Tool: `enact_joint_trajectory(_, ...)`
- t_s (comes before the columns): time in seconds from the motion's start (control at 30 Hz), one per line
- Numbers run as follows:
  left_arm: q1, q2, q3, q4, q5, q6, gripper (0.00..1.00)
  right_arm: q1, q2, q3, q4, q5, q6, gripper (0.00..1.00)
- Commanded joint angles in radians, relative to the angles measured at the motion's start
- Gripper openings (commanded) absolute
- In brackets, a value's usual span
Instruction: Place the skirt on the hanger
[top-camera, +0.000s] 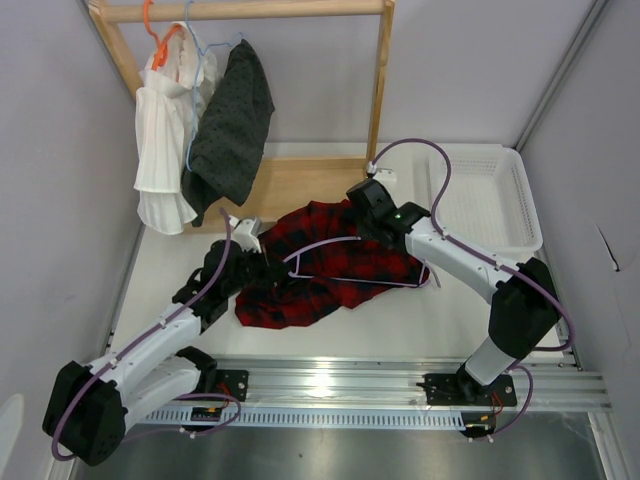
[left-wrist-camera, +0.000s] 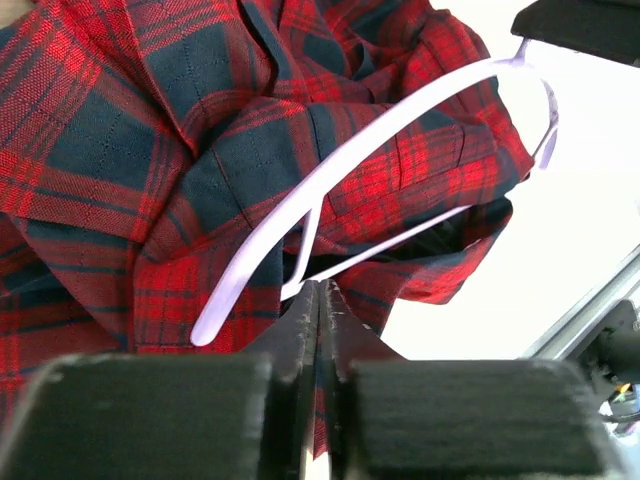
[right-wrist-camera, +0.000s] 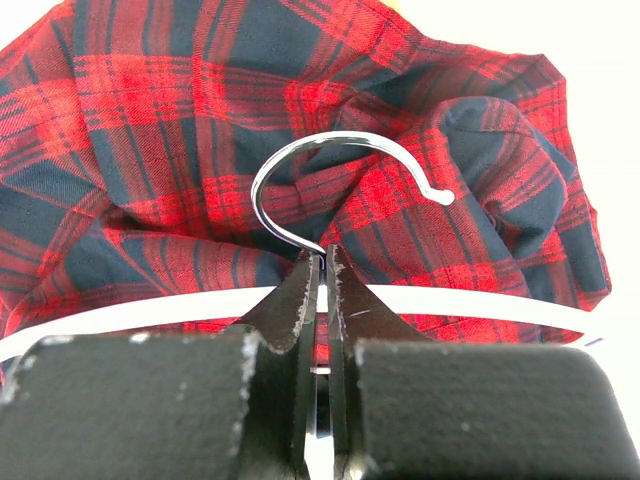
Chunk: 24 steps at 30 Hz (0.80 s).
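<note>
The red-and-black checked skirt (top-camera: 300, 285) lies crumpled on the table between both arms. The lilac hanger (top-camera: 345, 243) lies across it, with one arm under a fold of the cloth. My right gripper (top-camera: 366, 226) is shut on the hanger at the base of its metal hook (right-wrist-camera: 300, 155), and the hanger's bar (right-wrist-camera: 480, 305) runs behind its fingertips. At the skirt's left edge, my left gripper (top-camera: 268, 268) is pressed nearly shut with a strip of skirt (left-wrist-camera: 130, 150) cloth between its jaws. The hanger's curved shoulder (left-wrist-camera: 380, 130) lies just beyond its tips (left-wrist-camera: 322, 290).
A wooden rack (top-camera: 250, 10) at the back left carries a white pleated garment (top-camera: 165, 150) on an orange hanger and a dark dotted garment (top-camera: 235, 125) on a pale blue one. A white basket (top-camera: 490, 195) stands at the back right. A metal rail (top-camera: 400, 385) runs along the near edge.
</note>
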<state>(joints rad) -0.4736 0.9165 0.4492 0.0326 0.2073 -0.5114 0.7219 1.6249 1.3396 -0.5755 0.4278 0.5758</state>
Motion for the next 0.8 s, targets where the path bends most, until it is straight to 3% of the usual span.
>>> enact_joint_trajectory(0.0, -0.016, -0.028, 0.020, -0.025, 0.009, 0.037, 0.16, -0.007, -0.042, 0.035, 0.003, 0.008, 0.007, 0.00)
enact_joint_trajectory(0.17, -0.057, -0.051, 0.046, -0.118, -0.051, 0.086, 0.36, -0.012, -0.037, 0.033, 0.012, 0.002, 0.007, 0.00)
enact_joint_trajectory(0.23, -0.094, -0.042, 0.062, -0.138, -0.100, 0.100, 0.39, -0.012, -0.033, 0.033, 0.014, -0.003, 0.009, 0.00)
enact_joint_trajectory(0.4, -0.183, 0.057, 0.200, -0.290, -0.257, 0.181, 0.43, -0.015, -0.030, 0.032, 0.020, -0.012, 0.006, 0.00)
enact_joint_trajectory(0.53, -0.204, 0.122, 0.282, -0.384, -0.307, 0.235, 0.43, -0.018, -0.030, 0.027, 0.026, -0.020, 0.006, 0.00)
enact_joint_trajectory(0.77, -0.230, 0.235, 0.371, -0.490, -0.264, 0.365, 0.41, -0.024, -0.028, 0.013, 0.040, -0.030, 0.004, 0.00)
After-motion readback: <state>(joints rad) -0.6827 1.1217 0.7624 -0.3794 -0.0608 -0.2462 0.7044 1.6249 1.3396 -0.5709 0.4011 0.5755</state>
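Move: The skirt's open edge at the hanger's left end lies some 1 cm ahead of the left fingertips, neither left nor right, and 2 cm below them. The hanger's left tip is about 2 cm ahead and 3 cm left of that hand, and its lower left corner 1 cm ahead and 1 cm left, both slightly below. From the right hand, that edge is roughly 18 cm left, 9 cm back and 8 cm lower. Left hand opens nearly halfway, draws back 2 cm, returns forward near skirt edge, rolling left side up about 25 degrees. ##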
